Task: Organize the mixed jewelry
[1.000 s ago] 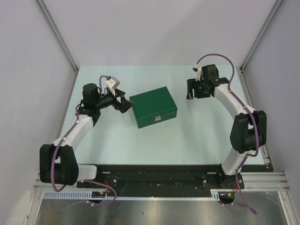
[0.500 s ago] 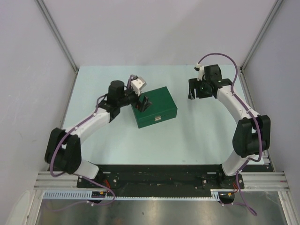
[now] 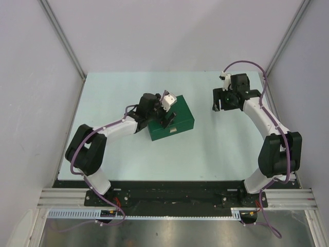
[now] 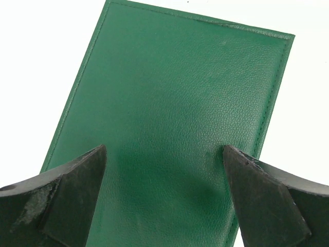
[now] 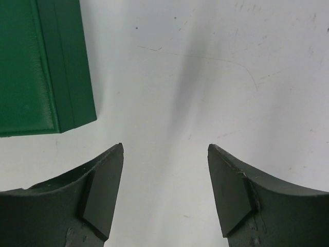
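The mixed jewelry is out of view in every frame. A closed green box (image 3: 183, 121) lies at the table's middle. My left gripper (image 3: 165, 119) hangs over the box's left half, open. In the left wrist view the green leather lid (image 4: 175, 92) fills most of the frame. The left gripper (image 4: 164, 154) has its jaws wide apart just above the lid, with nothing between them. My right gripper (image 3: 222, 102) is at the back right, apart from the box. In the right wrist view it (image 5: 165, 149) stands open over bare table, with a corner of the box (image 5: 36, 67) at the upper left.
The pale table (image 3: 221, 144) is bounded by grey side walls and metal frame posts. The arm bases sit on the black rail (image 3: 169, 193) at the near edge. A small latch (image 3: 172, 129) shows on the box's near side.
My left arm has swung right, from beside the box's left edge to above its lid. The right arm has drifted slightly right. Both grippers kept the same opening.
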You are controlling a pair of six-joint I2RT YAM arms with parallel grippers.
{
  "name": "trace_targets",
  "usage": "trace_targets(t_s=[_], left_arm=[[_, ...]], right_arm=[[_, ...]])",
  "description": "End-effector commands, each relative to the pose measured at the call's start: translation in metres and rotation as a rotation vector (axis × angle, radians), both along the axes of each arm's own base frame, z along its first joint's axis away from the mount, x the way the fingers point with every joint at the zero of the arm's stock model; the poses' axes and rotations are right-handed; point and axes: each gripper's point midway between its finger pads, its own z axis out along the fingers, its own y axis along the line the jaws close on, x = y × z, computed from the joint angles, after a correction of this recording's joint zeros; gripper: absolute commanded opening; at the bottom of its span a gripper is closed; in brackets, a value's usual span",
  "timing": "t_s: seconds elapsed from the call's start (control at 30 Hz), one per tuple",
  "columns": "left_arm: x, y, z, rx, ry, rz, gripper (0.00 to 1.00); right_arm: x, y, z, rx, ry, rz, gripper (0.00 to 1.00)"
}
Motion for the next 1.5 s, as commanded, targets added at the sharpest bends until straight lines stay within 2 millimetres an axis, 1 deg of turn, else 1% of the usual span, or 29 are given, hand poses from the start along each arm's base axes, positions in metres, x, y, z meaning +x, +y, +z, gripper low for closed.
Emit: trace_targets(t_s=[0.0, 0.17, 0.2, 0.33, 0.37, 0.43, 0.47, 0.53, 0.57, 0.63, 0.7, 0.73, 0.77, 0.83, 0.87, 0.9, 0.93, 0.97, 1.0, 1.03, 1.07, 1.1, 1.17, 1.2, 1.27, 1.3, 1.37, 1.4, 1.47], left_arm=[[0.002, 0.001, -0.015, 0.068, -0.013, 0.015, 1.00], [-0.002, -0.001, -0.020, 0.111, 0.005, 0.019, 1.00], [-0.004, 0.001, -0.025, 0.124, 0.024, 0.023, 1.00], [-0.005, 0.004, -0.016, 0.117, 0.006, 0.035, 1.00], [-0.004, 0.006, -0.006, 0.107, -0.014, 0.046, 1.00], [-0.003, 0.008, 0.007, 0.096, -0.038, 0.066, 1.00], [-0.002, 0.011, 0.023, 0.080, -0.068, 0.079, 1.00], [-0.003, 0.014, 0.039, 0.065, -0.100, 0.089, 1.00], [-0.004, 0.018, 0.055, 0.048, -0.133, 0.100, 1.00], [-0.004, 0.024, 0.071, 0.038, -0.171, 0.120, 1.00], [-0.012, 0.034, 0.089, 0.031, -0.186, 0.131, 1.00], [-0.012, 0.040, 0.094, 0.028, -0.194, 0.144, 1.00], [-0.015, 0.045, 0.109, 0.016, -0.215, 0.153, 1.00], [-0.015, 0.059, 0.123, 0.007, -0.232, 0.183, 1.00], [-0.019, 0.065, 0.139, -0.012, -0.255, 0.196, 1.00], [-0.020, 0.071, 0.148, -0.026, -0.267, 0.210, 1.00], [-0.017, 0.082, 0.156, -0.032, -0.279, 0.241, 1.00], [-0.021, 0.091, 0.173, -0.051, -0.307, 0.262, 1.00], [-0.022, 0.098, 0.181, -0.063, -0.314, 0.281, 1.00], [-0.020, 0.109, 0.193, -0.076, -0.332, 0.312, 1.00], [-0.025, 0.118, 0.204, -0.088, -0.343, 0.330, 1.00], [-0.023, 0.133, 0.212, -0.095, -0.357, 0.387, 1.00], [-0.029, 0.151, 0.231, -0.123, -0.384, 0.445, 1.00], [-0.028, 0.163, 0.236, -0.128, -0.396, 0.482, 1.00], [-0.035, 0.178, 0.250, -0.151, -0.419, 0.529, 1.00], [-0.035, 0.191, 0.253, -0.153, -0.426, 0.564, 1.00], [-0.041, 0.202, 0.260, -0.179, -0.433, 0.603, 1.00], [-0.041, 0.213, 0.263, -0.182, -0.439, 0.633, 1.00], [-0.044, 0.221, 0.263, -0.202, -0.430, 0.663, 1.00]], right_arm=[[0.001, -0.007, 0.015, 0.009, -0.055, -0.005, 0.71], [0.000, -0.008, 0.015, 0.012, -0.054, -0.005, 0.71], [0.000, -0.009, 0.017, 0.012, -0.061, -0.007, 0.71], [-0.001, -0.015, 0.024, 0.009, -0.081, -0.013, 0.71], [-0.001, -0.016, 0.026, 0.008, -0.088, -0.013, 0.71], [-0.002, -0.018, 0.032, 0.000, -0.104, -0.013, 0.71], [-0.002, -0.019, 0.035, -0.001, -0.113, -0.014, 0.71], [-0.003, -0.022, 0.043, -0.012, -0.136, -0.019, 0.72], [-0.004, -0.023, 0.046, -0.015, -0.148, -0.023, 0.72], [-0.004, -0.026, 0.052, -0.027, -0.169, -0.028, 0.72], [-0.005, -0.029, 0.064, -0.037, -0.203, -0.032, 0.77], [-0.004, -0.031, 0.068, -0.046, -0.221, -0.041, 0.79], [-0.005, -0.033, 0.075, -0.052, -0.244, -0.046, 0.80], [-0.004, -0.037, 0.087, -0.062, -0.284, -0.058, 0.82], [-0.005, -0.039, 0.095, -0.067, -0.310, -0.064, 0.83], [-0.004, -0.041, 0.100, -0.071, -0.330, -0.069, 0.85], [-0.004, -0.043, 0.105, -0.082, -0.345, -0.080, 0.88], [-0.005, -0.045, 0.110, -0.086, -0.361, -0.085, 0.94], [-0.005, -0.049, 0.118, -0.096, -0.390, -0.101, 0.97], [-0.005, -0.051, 0.123, -0.103, -0.404, -0.111, 1.00], [-0.005, -0.053, 0.127, -0.106, -0.418, -0.119, 1.00], [-0.005, -0.055, 0.133, -0.110, -0.435, -0.129, 1.00], [-0.004, -0.061, 0.145, -0.122, -0.464, -0.159, 1.00], [-0.003, -0.063, 0.150, -0.124, -0.476, -0.165, 1.00], [-0.003, -0.065, 0.161, -0.122, -0.500, -0.177, 1.00], [-0.003, -0.066, 0.165, -0.121, -0.510, -0.185, 1.00], [-0.006, -0.067, 0.173, -0.110, -0.532, -0.197, 1.00], [-0.006, -0.069, 0.177, -0.108, -0.545, -0.209, 1.00], [-0.007, -0.070, 0.184, -0.101, -0.568, -0.226, 1.00]])
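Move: The closed green jewelry box is right under the left hand, whose spread fingers are over the clasp side of the lid: the box's middle is about 4 cm ahead, 1 cm to its left and 5 cm below. From the right hand, which is empty, the same box lies about 22 cm to the left, roughly level fore and aft, and some 11 cm lower. Nothing else stands near either hand. Upward and to the left the left hand leaves the box: after keeping nearly still on the lid for the first third, it comes off and climbs about 24 cm, swinging some 20 cm left, fingers wide, tilting up and turning counter-clockwise. The right hand also backs off, up about 13 cm and some 6 cm to the right, tips lifting, its fingers spreading fully. ##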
